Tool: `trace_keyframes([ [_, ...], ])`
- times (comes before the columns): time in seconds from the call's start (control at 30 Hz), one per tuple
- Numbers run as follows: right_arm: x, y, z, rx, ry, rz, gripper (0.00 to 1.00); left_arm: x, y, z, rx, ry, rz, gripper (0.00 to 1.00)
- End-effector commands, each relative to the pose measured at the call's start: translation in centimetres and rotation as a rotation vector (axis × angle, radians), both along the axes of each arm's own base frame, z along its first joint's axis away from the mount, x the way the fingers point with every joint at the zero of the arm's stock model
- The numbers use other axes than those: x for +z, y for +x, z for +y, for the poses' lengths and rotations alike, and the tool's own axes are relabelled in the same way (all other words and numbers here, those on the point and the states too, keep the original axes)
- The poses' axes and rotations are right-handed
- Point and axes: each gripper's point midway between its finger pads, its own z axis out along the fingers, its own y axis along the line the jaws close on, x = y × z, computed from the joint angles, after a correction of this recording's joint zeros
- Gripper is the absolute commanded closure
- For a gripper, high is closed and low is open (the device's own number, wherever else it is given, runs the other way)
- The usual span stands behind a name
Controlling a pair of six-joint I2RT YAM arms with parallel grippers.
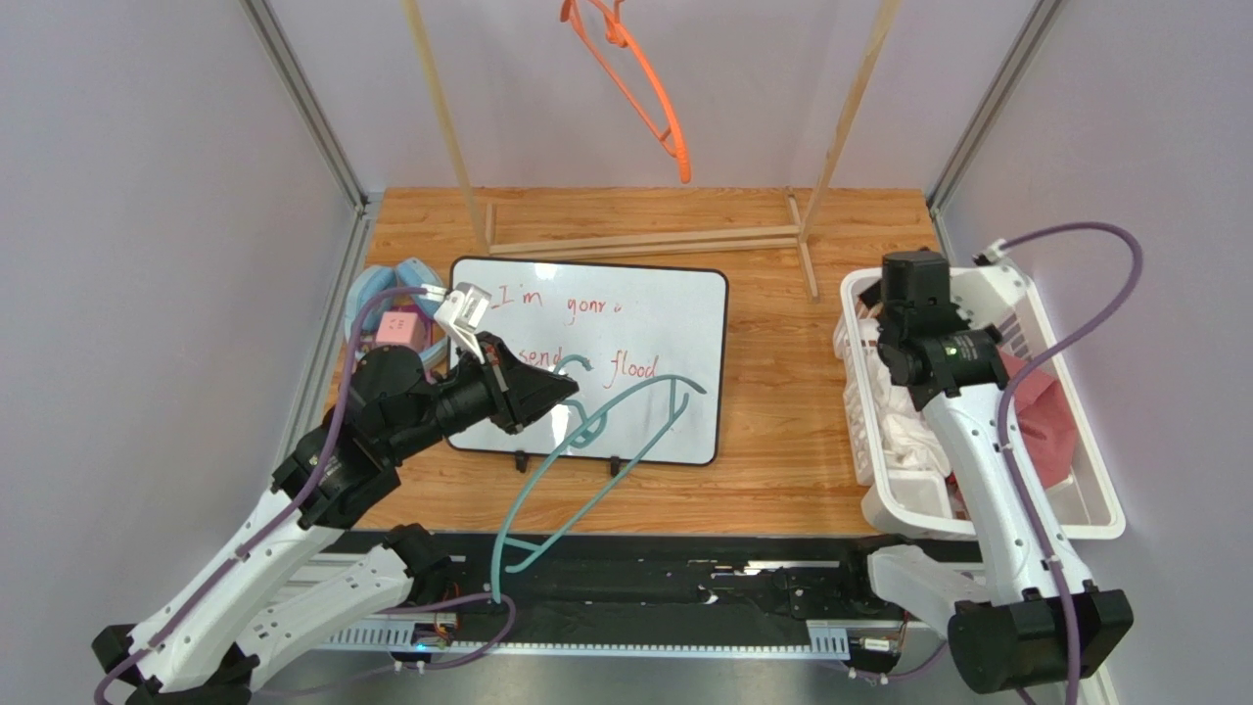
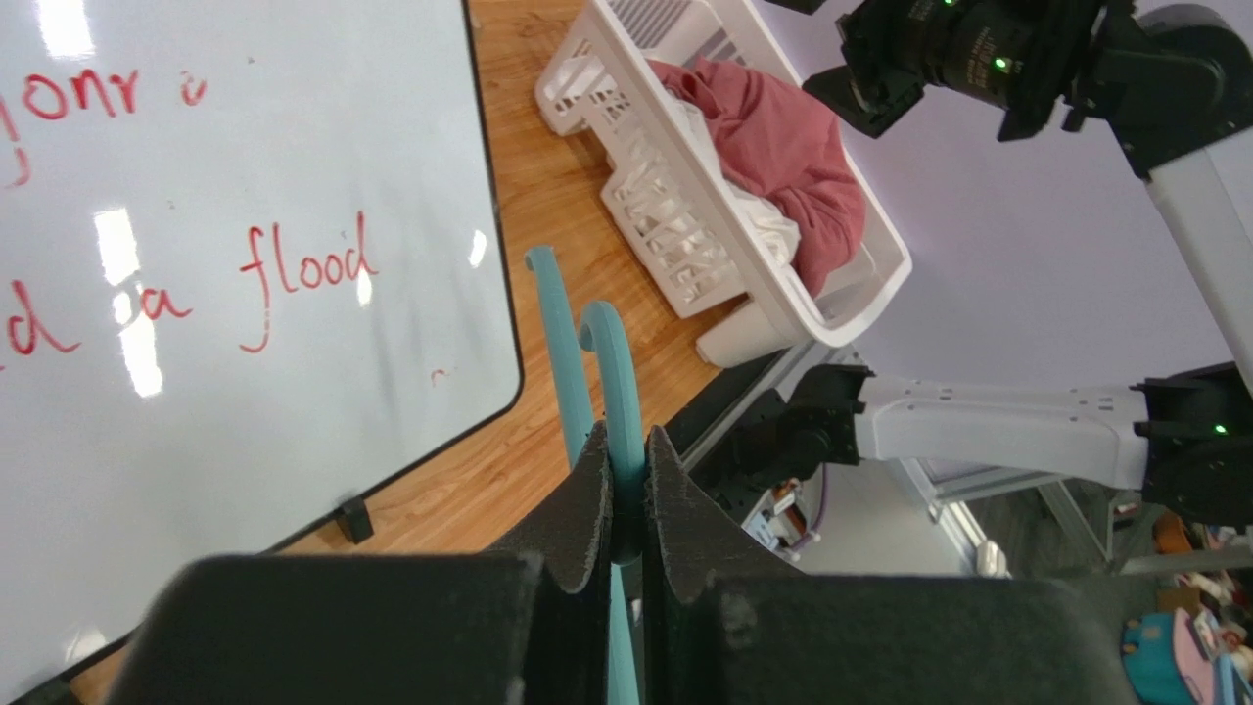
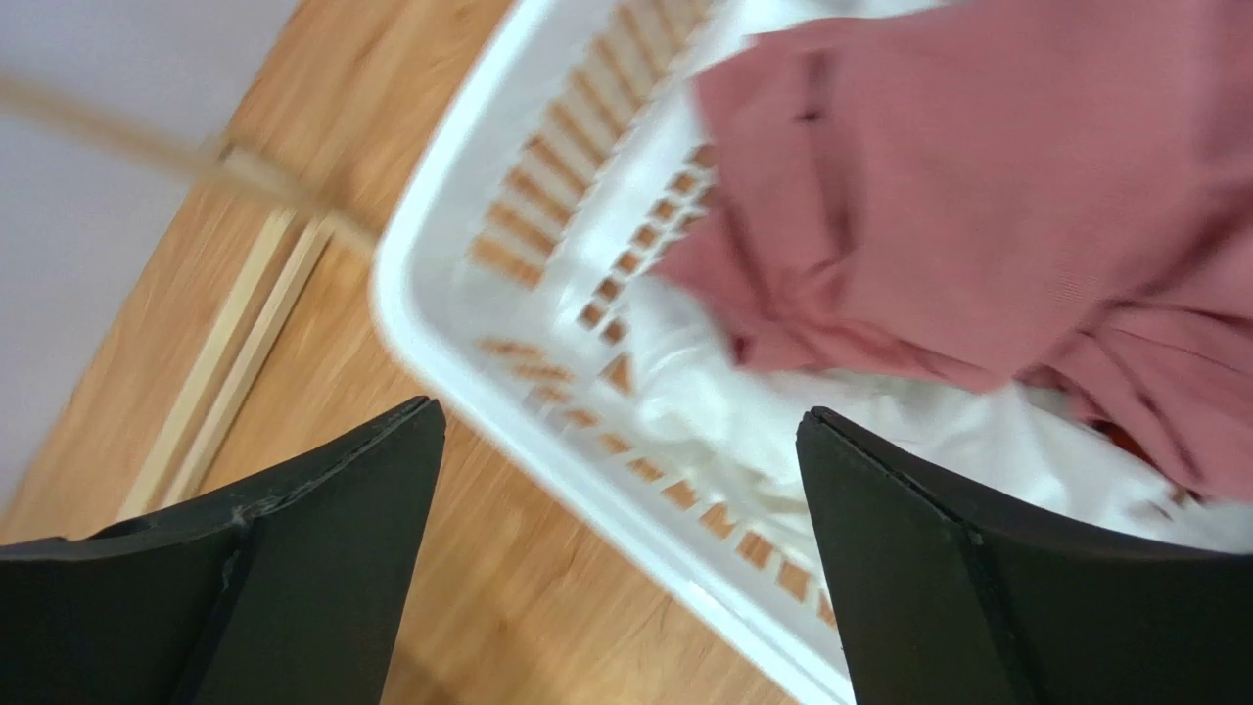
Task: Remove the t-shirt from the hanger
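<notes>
A bare teal hanger hangs over the whiteboard and the table's front edge. My left gripper is shut on it near the hook; in the left wrist view the pads pinch the teal rod. The pink t-shirt lies crumpled in the white basket on top of white cloth, and also shows in the left wrist view and the right wrist view. My right gripper is open and empty, above the basket's left rim.
A whiteboard with red writing lies in the middle of the wooden table. A wooden rack stands at the back, with an orange hanger hanging from it. Blue and pink items sit at the left edge.
</notes>
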Motion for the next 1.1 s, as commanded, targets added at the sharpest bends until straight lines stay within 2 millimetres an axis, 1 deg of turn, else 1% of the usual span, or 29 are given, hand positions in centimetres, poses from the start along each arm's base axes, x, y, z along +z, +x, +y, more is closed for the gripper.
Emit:
trace_keyframes([
  [0.0, 2.4, 3.2, 7.8, 0.541, -0.206, 0.000, 0.03, 1.8, 1.7, 1.5, 0.136, -0.031, -0.029, 1.00],
  [0.03, 3.1, 3.7, 11.7, 0.706, -0.207, -0.062, 0.03, 2.0, 1.8, 1.7, 0.154, -0.031, -0.035, 1.00],
  [0.07, 2.8, 3.3, 15.3, 0.894, -0.177, -0.086, 0.00, 1.9, 2.4, 2.3, 0.200, -0.026, -0.031, 1.00],
  [0.1, 2.4, 2.5, 17.6, 1.031, -0.196, -0.094, 0.00, 1.9, 2.7, 2.7, 0.231, -0.034, -0.023, 1.00],
  [0.13, 3.2, 2.0, 21.0, 1.166, -0.187, -0.163, 0.00, 1.9, 2.9, 3.0, 0.256, -0.037, -0.020, 1.00],
  [0.17, 3.4, 0.3, 24.6, 1.363, -0.120, -0.206, 0.00, 1.9, 3.4, 3.7, 0.306, -0.040, -0.020, 1.00],
  [0.2, 3.2, -0.8, 26.6, 1.471, -0.087, -0.215, 0.00, 1.9, 3.7, 3.9, 0.331, -0.047, -0.013, 1.00],
  [0.23, 3.9, -2.5, 29.1, 1.586, -0.064, -0.246, 0.00, 2.0, 3.9, 4.2, 0.353, -0.053, -0.012, 1.00],
  [0.27, 4.1, -4.0, 30.8, 1.677, -0.037, -0.258, 0.00, 2.2, 4.3, 4.8, 0.392, -0.057, -0.020, 1.00],
  [0.3, 4.1, -5.0, 32.1, 1.732, -0.035, -0.261, 0.00, 2.4, 4.4, 5.1, 0.406, -0.060, -0.024, 1.00],
  [0.33, 5.1, -7.4, 34.3, 1.833, -0.052, -0.289, 0.00, 2.8, 4.5, 5.3, 0.420, -0.070, -0.033, 1.00],
  [0.37, 5.4, -8.2, 35.1, 1.859, -0.077, -0.289, 0.00, 3.1, 4.7, 5.7, 0.442, -0.079, -0.041, 1.00],
  [0.4, 5.2, -9.0, 36.2, 1.898, -0.096, -0.274, 0.00, 3.5, 4.7, 5.9, 0.455, -0.094, -0.045, 1.00],
  [0.43, 5.4, -11.6, 37.8, 1.989, -0.127, -0.274, 0.00, 3.9, 4.8, 6.1, 0.466, -0.105, -0.054, 1.00],
  [0.47, 6.8, -11.9, 38.4, 1.979, -0.172, -0.302, 0.00, 4.4, 4.9, 6.5, 0.485, -0.119, -0.066, 1.00],
  [0.5, 6.8, -12.7, 39.4, 2.002, -0.198, -0.295, 0.00, 4.6, 4.9, 6.7, 0.498, -0.129, -0.067, 1.00],
  [0.53, 6.9, -14.8, 40.6, 2.060, -0.228, -0.304, 0.00, 5.4, 4.9, 7.1, 0.511, -0.145, -0.075, 1.00],
  [0.57, 8.1, -15.1, 40.9, 2.059, -0.279, -0.336, 0.00, 5.7, 5.1, 7.6, 0.542, -0.149, -0.079, 1.00],
  [0.6, 7.9, -15.8, 41.7, 2.088, -0.302, -0.327, 0.00, 6.0, 5.2, 8.0, 0.563, -0.160, -0.071, 1.00],
  [0.63, 8.0, -17.1, 42.3, 2.107, -0.330, -0.329, 0.00, 7.0, 5.2, 8.5, 0.587, -0.179, -0.074, 1.00],
  [0.67, 8.9, -17.3, 42.6, 2.104, -0.358, -0.354, 0.00, 6.7, 5.7, 9.2, 0.637, -0.161, -0.061, 1.00],
  [0.7, 8.7, -17.9, 43.1, 2.121, -0.361, -0.350, 0.00, 7.0, 5.9, 9.4, 0.656, -0.159, -0.060, 1.00],
  [0.73, 8.9, -19.1, 43.8, 2.164, -0.392, -0.380, 0.00, 8.0, 5.9, 9.8, 0.673, -0.169, -0.069, 1.00],
  [0.77, 8.9, -19.2, 44.0, 2.160, -0.417, -0.384, 0.00, 7.5, 6.4, 10.0, 0.702, -0.133, -0.055, 1.00],
  [0.83, 8.6, -19.5, 44.9, 2.169, -0.462, -0.375, 0.00, 8.0, 7.1, 10.2, 0.737, -0.112, -0.055, 1.00],
  [0.9, 7.8, -18.6, 45.2, 2.122, -0.524, -0.335, 0.00, 7.9, 7.6, 10.3, 0.760, -0.088, -0.048, 1.00],
  [0.93, 7.5, -18.5, 45.2, 2.109, -0.545, -0.318, 0.00, 8.3, 7.7, 10.4, 0.768, -0.087, -0.051, 1.00],
  [0.97, 7.2, -17.8, 45.1, 2.074, -0.579, -0.298, 0.00, 8.0, 8.1, 10.3, 0.778, -0.071, -0.045, 1.00],
  [1.07, 6.4, -17.2, 45.2, 2.032, -0.654, -0.267, 0.00, 8.0, 8.7, 10.1, 0.799, -0.054, -0.048, 1.00],
])
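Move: My left hand already grips the teal hanger by its hook; the hanger's middle is about 9 cm back, 4 cm right and 8 cm below it. The whiteboard's centre lies some 12 cm ahead, 1 cm right and 29 cm below that hand. From my empty right hand, the hanger is about 41 cm left and 21 cm back, roughly level; the white basket is 18 cm beneath, 5 cm right and 4 cm back. I sweep my open right hand off the basket, about 45 cm left and, after a brief forward start, 18 cm back, swinging it counter-clockwise so its fingers point left at the hanger's near end. Still gripping the hook, my left hand carries the hanger left, forward and up over the whiteboard, turning about 40 degrees counter-clockwise. ##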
